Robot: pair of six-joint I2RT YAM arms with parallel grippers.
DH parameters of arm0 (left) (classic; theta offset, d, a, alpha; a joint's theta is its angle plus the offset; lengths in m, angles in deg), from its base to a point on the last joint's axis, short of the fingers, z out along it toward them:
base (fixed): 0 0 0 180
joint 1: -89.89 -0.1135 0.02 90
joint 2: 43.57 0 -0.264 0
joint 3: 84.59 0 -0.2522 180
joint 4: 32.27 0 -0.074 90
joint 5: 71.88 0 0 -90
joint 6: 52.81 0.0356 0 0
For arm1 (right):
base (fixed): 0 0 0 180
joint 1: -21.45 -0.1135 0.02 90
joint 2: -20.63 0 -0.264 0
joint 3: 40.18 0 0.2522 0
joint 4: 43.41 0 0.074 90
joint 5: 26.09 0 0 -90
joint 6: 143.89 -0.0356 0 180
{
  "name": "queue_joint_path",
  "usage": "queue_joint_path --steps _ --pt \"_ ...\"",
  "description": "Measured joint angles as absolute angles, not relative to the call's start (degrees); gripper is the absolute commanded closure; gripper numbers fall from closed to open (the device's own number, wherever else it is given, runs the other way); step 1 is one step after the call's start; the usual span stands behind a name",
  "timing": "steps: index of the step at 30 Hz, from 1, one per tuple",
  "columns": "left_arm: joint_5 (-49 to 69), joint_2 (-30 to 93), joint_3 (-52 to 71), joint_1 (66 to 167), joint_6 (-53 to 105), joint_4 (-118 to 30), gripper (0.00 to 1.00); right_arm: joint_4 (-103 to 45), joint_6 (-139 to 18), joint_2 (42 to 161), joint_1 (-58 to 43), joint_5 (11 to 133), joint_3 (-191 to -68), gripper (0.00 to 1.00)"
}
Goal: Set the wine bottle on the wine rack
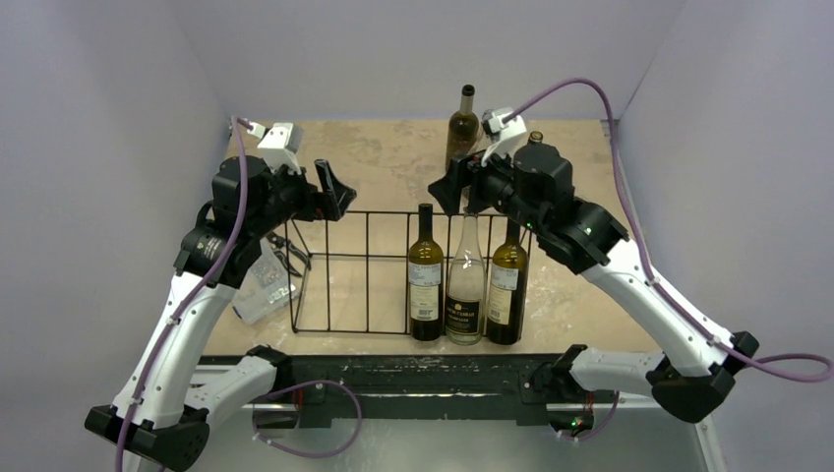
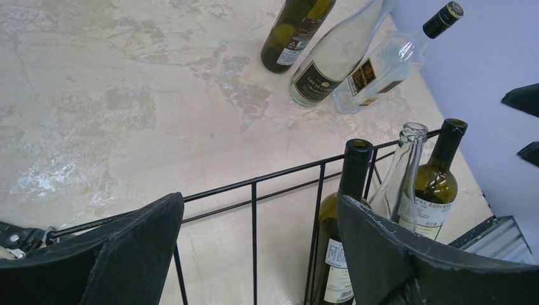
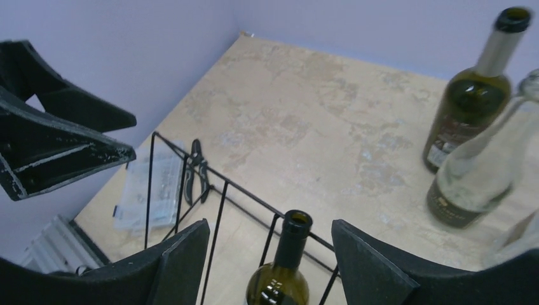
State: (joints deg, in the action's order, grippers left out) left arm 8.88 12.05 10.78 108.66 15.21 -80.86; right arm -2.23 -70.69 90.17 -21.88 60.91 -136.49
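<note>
The black wire wine rack stands mid-table with three wine bottles upright at its right end: a dark one, a clear one and a green one. My right gripper hovers over them. In the right wrist view it is open, and the dark bottle's open neck shows below between the fingers, untouched. My left gripper hangs open over the rack's far rail, and the left wrist view shows that gripper holding nothing. More wine bottles stand on the table behind the rack.
A clear plastic box and black pliers lie left of the rack. One far bottle stands by the back wall, and another shows behind the right arm. Grey walls close in the left, back and right sides.
</note>
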Motion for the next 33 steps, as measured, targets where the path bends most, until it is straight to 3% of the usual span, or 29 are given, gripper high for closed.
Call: queue_joint_path --steps 7,16,24,33 --pt "8.79 11.68 10.78 108.66 15.21 -80.88 0.11 -7.10 -69.88 80.75 -21.86 46.64 -130.13 0.09" --pt "8.55 11.70 10.78 108.68 15.21 -80.88 0.11 -8.19 -69.93 78.34 -19.14 28.04 -127.29 0.05" --pt "8.58 11.70 10.78 108.72 15.21 -80.88 0.11 -8.26 -71.17 80.97 -4.59 29.35 -124.93 0.01" --pt "8.58 11.83 10.78 108.72 15.23 -80.90 0.10 -9.66 -71.43 93.40 1.40 37.87 -126.54 0.01"
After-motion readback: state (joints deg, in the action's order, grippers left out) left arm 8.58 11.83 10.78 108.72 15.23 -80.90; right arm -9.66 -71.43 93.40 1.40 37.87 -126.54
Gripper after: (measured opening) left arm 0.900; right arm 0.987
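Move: The square clear bottle stands about 20 cm ahead of the empty right hand and 21 cm to its right, its middle some 25 cm lower. The round clear bottle is level with it, 11 cm to its left; the tall dark bottle stands about 27 cm ahead of the hand and 5 cm right. The dark bottle just racked lies about 7 cm back and 3 cm left. From the left hand, the square bottle is 20 cm ahead, 45 cm right, 21 cm below. Right hand swings about 20 cm right, opening wider, turning 45° clockwise, then dips forward towards the square bottle. ##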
